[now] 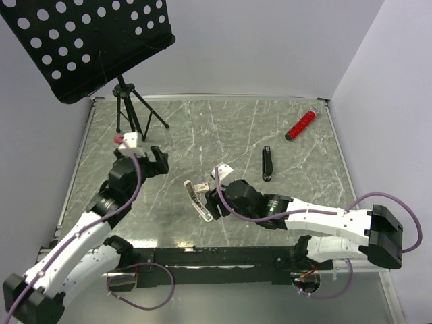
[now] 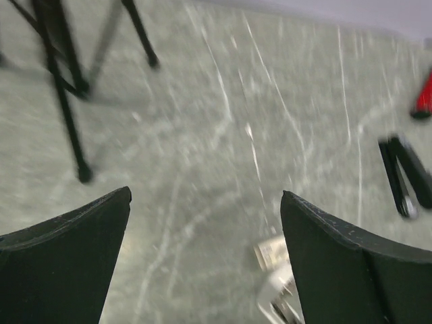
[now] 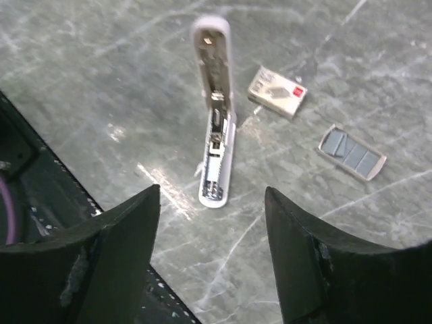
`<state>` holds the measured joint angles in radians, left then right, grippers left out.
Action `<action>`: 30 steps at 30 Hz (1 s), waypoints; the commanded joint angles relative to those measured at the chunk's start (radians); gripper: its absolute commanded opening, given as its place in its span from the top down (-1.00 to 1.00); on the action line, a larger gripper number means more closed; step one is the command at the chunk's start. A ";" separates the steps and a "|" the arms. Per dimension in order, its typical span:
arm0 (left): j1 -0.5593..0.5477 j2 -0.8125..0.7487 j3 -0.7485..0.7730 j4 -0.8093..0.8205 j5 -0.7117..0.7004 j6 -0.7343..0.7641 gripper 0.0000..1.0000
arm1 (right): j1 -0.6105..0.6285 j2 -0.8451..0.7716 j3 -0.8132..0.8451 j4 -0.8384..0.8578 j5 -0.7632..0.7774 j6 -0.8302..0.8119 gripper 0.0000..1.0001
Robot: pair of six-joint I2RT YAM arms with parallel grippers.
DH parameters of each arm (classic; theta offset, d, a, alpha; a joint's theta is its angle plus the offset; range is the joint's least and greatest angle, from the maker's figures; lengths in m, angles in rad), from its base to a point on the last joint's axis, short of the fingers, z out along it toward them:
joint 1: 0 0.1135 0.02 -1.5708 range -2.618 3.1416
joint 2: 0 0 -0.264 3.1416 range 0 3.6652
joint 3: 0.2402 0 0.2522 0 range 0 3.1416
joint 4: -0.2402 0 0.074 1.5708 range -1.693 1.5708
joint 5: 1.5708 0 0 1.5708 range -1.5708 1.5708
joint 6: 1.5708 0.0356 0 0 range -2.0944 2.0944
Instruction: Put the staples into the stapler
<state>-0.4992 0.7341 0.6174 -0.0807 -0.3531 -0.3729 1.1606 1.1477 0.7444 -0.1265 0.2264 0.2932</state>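
The slim black stapler (image 1: 267, 164) lies closed on the marble table, right of centre; it also shows blurred in the left wrist view (image 2: 405, 177). The cream staples box (image 3: 277, 92) with red print and the grey tray piece (image 3: 352, 152) lie flat in the right wrist view; the box also shows in the left wrist view (image 2: 273, 251). A white rounded stapler (image 3: 216, 128) lies hinged open with a metal rail showing, just ahead of my right gripper (image 3: 212, 189), which is open and empty (image 1: 210, 197). My left gripper (image 2: 205, 192) is open and empty above bare table (image 1: 160, 162).
A red cylinder (image 1: 301, 124) lies at the back right. A black perforated music stand (image 1: 88, 40) on a tripod (image 1: 131, 111) stands at the back left. The black base rail (image 1: 223, 256) runs along the near edge, close to the white stapler (image 1: 201, 206).
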 commanded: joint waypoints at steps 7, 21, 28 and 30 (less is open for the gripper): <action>-0.027 0.212 0.085 -0.137 0.342 -0.228 -0.93 | 0.008 -0.112 -0.359 0.330 -0.022 0.007 -0.47; -0.098 0.310 0.106 -0.243 0.231 -0.575 -0.94 | 0.063 0.214 -0.481 0.769 0.024 -0.068 -0.42; -0.105 0.323 0.136 -0.323 0.167 -0.696 -0.94 | 0.120 0.375 -0.413 0.817 0.053 -0.055 -0.33; -0.107 0.332 0.142 -0.323 0.189 -0.708 -0.94 | 0.129 0.414 -0.398 0.821 0.067 -0.055 -0.31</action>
<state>-0.5991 1.0595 0.7147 -0.3832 -0.1524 -0.9993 1.2640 1.4864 0.3138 0.6609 0.3046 0.2199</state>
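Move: Place the open stapler's middle about 5 cm ahead of the right gripper, 5 cm to its left and some 14 cm below, its loading end nearest that hand. From that gripper, the staple box lies about 11 cm ahead and 5 cm left, and the grey staple tray 11 cm ahead and 4 cm right, both on the table. From the left gripper the stapler lies about 15 cm right, 6 cm back and 21 cm below. Drop the right gripper about 13 cm, swinging out to the right and slightly back, then sweep it left again, low over the table, up to the stapler's near end, fingers kept part open. Meanwhile bring the wide-open left gripper down some 10 cm and right 8 cm, drawing slightly back, towards the raised lid; tip its fingers down by about 35 degrees and roll its left side lower. ##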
